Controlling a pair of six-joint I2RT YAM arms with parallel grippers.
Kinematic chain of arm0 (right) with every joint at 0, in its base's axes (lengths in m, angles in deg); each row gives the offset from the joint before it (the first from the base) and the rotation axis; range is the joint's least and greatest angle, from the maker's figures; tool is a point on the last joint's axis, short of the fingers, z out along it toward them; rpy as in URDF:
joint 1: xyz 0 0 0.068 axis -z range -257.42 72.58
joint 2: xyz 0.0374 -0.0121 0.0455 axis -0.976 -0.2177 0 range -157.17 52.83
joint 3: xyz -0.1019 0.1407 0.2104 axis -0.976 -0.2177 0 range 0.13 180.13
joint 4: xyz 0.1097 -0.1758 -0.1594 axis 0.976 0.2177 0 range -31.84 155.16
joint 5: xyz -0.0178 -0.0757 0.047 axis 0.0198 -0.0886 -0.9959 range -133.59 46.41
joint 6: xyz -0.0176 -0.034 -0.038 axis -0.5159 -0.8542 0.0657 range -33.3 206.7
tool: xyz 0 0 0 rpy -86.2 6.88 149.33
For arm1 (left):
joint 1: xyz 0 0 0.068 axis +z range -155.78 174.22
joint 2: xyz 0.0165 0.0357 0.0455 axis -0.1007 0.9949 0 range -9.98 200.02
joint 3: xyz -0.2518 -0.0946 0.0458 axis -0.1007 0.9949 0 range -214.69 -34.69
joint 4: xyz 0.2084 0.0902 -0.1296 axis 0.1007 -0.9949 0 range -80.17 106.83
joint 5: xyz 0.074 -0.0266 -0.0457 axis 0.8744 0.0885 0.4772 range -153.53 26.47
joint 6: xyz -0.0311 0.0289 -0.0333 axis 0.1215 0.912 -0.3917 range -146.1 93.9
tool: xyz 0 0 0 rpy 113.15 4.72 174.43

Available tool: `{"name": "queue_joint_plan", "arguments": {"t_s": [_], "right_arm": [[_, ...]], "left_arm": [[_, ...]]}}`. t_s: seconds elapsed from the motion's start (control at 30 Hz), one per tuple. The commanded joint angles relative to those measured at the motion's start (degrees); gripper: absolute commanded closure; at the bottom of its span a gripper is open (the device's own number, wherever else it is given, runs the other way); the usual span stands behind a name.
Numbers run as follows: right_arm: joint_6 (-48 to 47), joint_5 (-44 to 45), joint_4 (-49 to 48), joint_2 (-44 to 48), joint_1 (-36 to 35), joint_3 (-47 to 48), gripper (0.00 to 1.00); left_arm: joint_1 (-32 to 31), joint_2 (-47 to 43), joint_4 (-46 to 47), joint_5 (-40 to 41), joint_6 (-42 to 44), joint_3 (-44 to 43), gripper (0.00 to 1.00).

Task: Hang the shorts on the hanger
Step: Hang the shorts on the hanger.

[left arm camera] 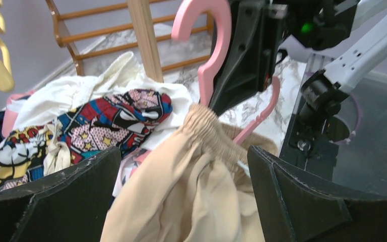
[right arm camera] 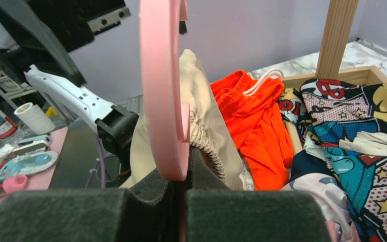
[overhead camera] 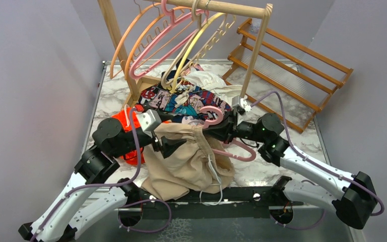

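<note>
The beige shorts [overhead camera: 186, 159] hang in a baggy heap at the table's near middle. Their gathered waistband [left arm camera: 212, 132] is draped over one arm of the pink hanger [overhead camera: 213, 115]. The hanger's other arm [overhead camera: 242, 153] sticks out bare to the right. My right gripper [overhead camera: 222, 128] is shut on the hanger just below its hook [right arm camera: 161, 91], with the shorts [right arm camera: 197, 85] right behind it. My left gripper [left arm camera: 184, 164] stands wide open; shorts fabric [left arm camera: 196, 191] lies between its fingers, which do not pinch it. In the top view the left gripper [overhead camera: 170, 144] sits at the shorts' left side.
A wooden rail [overhead camera: 227, 7] at the back carries orange, pink and yellow hangers. Beneath it lie a comic-print cloth [overhead camera: 179, 101] and white cloth [overhead camera: 212, 80]. A bright orange garment [overhead camera: 123, 121] lies left of the shorts. A slatted wooden rack [overhead camera: 292, 65] stands back right.
</note>
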Motion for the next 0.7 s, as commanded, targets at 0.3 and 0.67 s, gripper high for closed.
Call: {"name": "queue_joint_plan", "arguments": {"t_s": [0.3,0.67], "right_arm": [[5.6,-17.85,-8.12,4.85,5.32,-5.18,0.99],[5.98,-17.61,-8.84,4.89,5.31,-5.94,0.99]], "left_arm": [[0.0,7.43,-0.92,-8.61,9.12,0.03,0.02],[-0.01,11.65,-2.58,-19.42,9.81,-1.84,0.27]]}}
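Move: The waistband end of the beige shorts that my left hand goes for lies roughly 7 cm to its right, 2 cm ahead and 6 cm below; the pink hanger's hook stands up beyond it, about 11 cm right, 4 cm ahead and 3 cm lower. The patterned clothes lie about 16 cm ahead and 3 cm right, some 18 below. My right hand still grips the hanger, with that waistband end 2 cm to its left, level fore and aft and 1 cm below. I lower my left hand about 6 cm beside the shorts and, after a short forward swing, bring it nearly 4 cm right towards the waistband, turning it clockwise and starting to close its wide-open fingers near the end. Meanwhile my right hand keeps its grip on the hanger and draws it back some 4 cm and a little right, turning it counter-clockwise. ##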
